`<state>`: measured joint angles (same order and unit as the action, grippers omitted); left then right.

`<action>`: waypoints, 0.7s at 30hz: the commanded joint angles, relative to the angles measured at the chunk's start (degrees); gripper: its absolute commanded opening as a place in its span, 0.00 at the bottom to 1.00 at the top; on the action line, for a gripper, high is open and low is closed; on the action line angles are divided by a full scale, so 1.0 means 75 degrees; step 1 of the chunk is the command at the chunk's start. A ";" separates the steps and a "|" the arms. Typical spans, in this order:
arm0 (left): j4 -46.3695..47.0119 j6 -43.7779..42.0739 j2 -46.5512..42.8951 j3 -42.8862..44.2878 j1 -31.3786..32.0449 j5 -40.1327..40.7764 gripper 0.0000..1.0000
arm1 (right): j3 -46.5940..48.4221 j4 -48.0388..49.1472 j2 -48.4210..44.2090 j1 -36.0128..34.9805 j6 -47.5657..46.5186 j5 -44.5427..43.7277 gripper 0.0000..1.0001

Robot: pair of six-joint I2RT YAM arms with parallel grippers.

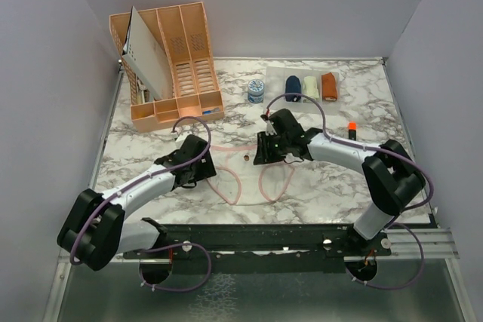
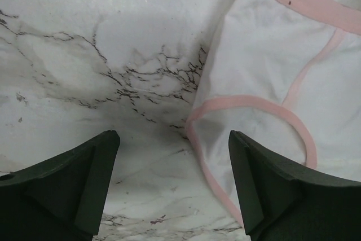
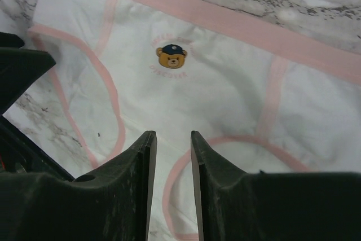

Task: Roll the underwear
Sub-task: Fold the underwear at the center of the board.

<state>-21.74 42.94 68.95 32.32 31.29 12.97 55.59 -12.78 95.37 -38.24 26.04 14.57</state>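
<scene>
The whitish-pink underwear [image 1: 243, 171] lies spread flat on the marble table between my two grippers, its pink edging and a small bear emblem [image 3: 171, 56] showing. My left gripper [image 1: 198, 157] is open wide at the cloth's left edge [image 2: 265, 66]. Its right finger [image 2: 254, 179] is over the pink leg hem and its left finger is over bare marble. My right gripper [image 3: 173, 139] hangs low over the cloth near a leg opening. Its jaws stand a narrow gap apart with nothing between them. A navy blue roll of underwear [image 1: 293, 87] stands at the back.
A cream cloth bundle [image 1: 310, 87] and a rust-orange bundle [image 1: 329, 85] sit beside the navy roll. A small blue-and-white round container [image 1: 256, 92] stands left of them. An orange divided organizer [image 1: 170, 58] fills the back left. A small orange-topped object [image 1: 352, 127] lies at the right.
</scene>
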 commanded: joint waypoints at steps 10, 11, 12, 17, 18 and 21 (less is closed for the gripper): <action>0.1801 -0.0486 0.0262 -0.0444 -0.1490 -0.2258 0.76 | 0.0902 -0.0390 0.0809 -0.0328 -0.0006 -0.0173 0.34; 0.1812 -0.0478 0.0325 -0.0487 -0.1604 -0.2352 0.72 | 0.0973 -0.0426 0.0862 -0.0346 -0.0020 -0.0173 0.34; 0.1774 -0.0481 0.0428 -0.0518 -0.1700 -0.2415 0.67 | 0.1032 -0.0451 0.0900 -0.0360 -0.0026 -0.0170 0.34; 0.1887 -0.0525 0.0831 -0.0750 -0.2151 -0.2903 0.51 | 0.1355 -0.0550 0.1106 -0.0408 -0.0072 -0.0087 0.33; 0.1940 -0.0512 0.0867 -0.0801 -0.2198 -0.2972 0.48 | 0.1434 -0.0570 0.1151 -0.0425 -0.0090 -0.0065 0.33; 0.2117 -0.0510 0.0885 -0.0922 -0.2295 -0.3212 0.44 | 0.1677 -0.0613 0.1286 -0.0473 -0.0121 0.0018 0.31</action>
<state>-4.99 39.83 73.54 28.80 14.96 -6.35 65.17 -15.68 102.94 -41.10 25.89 14.24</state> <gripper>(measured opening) 0.460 0.311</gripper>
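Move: The underwear's left side edge lies about 4 cm ahead of the left hand and 2 cm to its right, some 2 cm below. The bear print is about 15 cm to this hand's right and 5 cm ahead; the left leg opening is 8 cm right and 3 cm back. From the right hand, that side edge lies roughly 15 cm left, 3 cm ahead and 4 cm below, with the bear print about 4 cm left and 2 cm ahead. Forward along the underwear's left side, low over the board, the left hand slides about 4 cm, rolls some 15 degrees with its left side down, and roughly halves its wide gap with the edge between its fingers. Meanwhile the right hand travels about 3.5 cm left and slightly forward above the cloth towards that same side, its fingers staying slightly parted. ##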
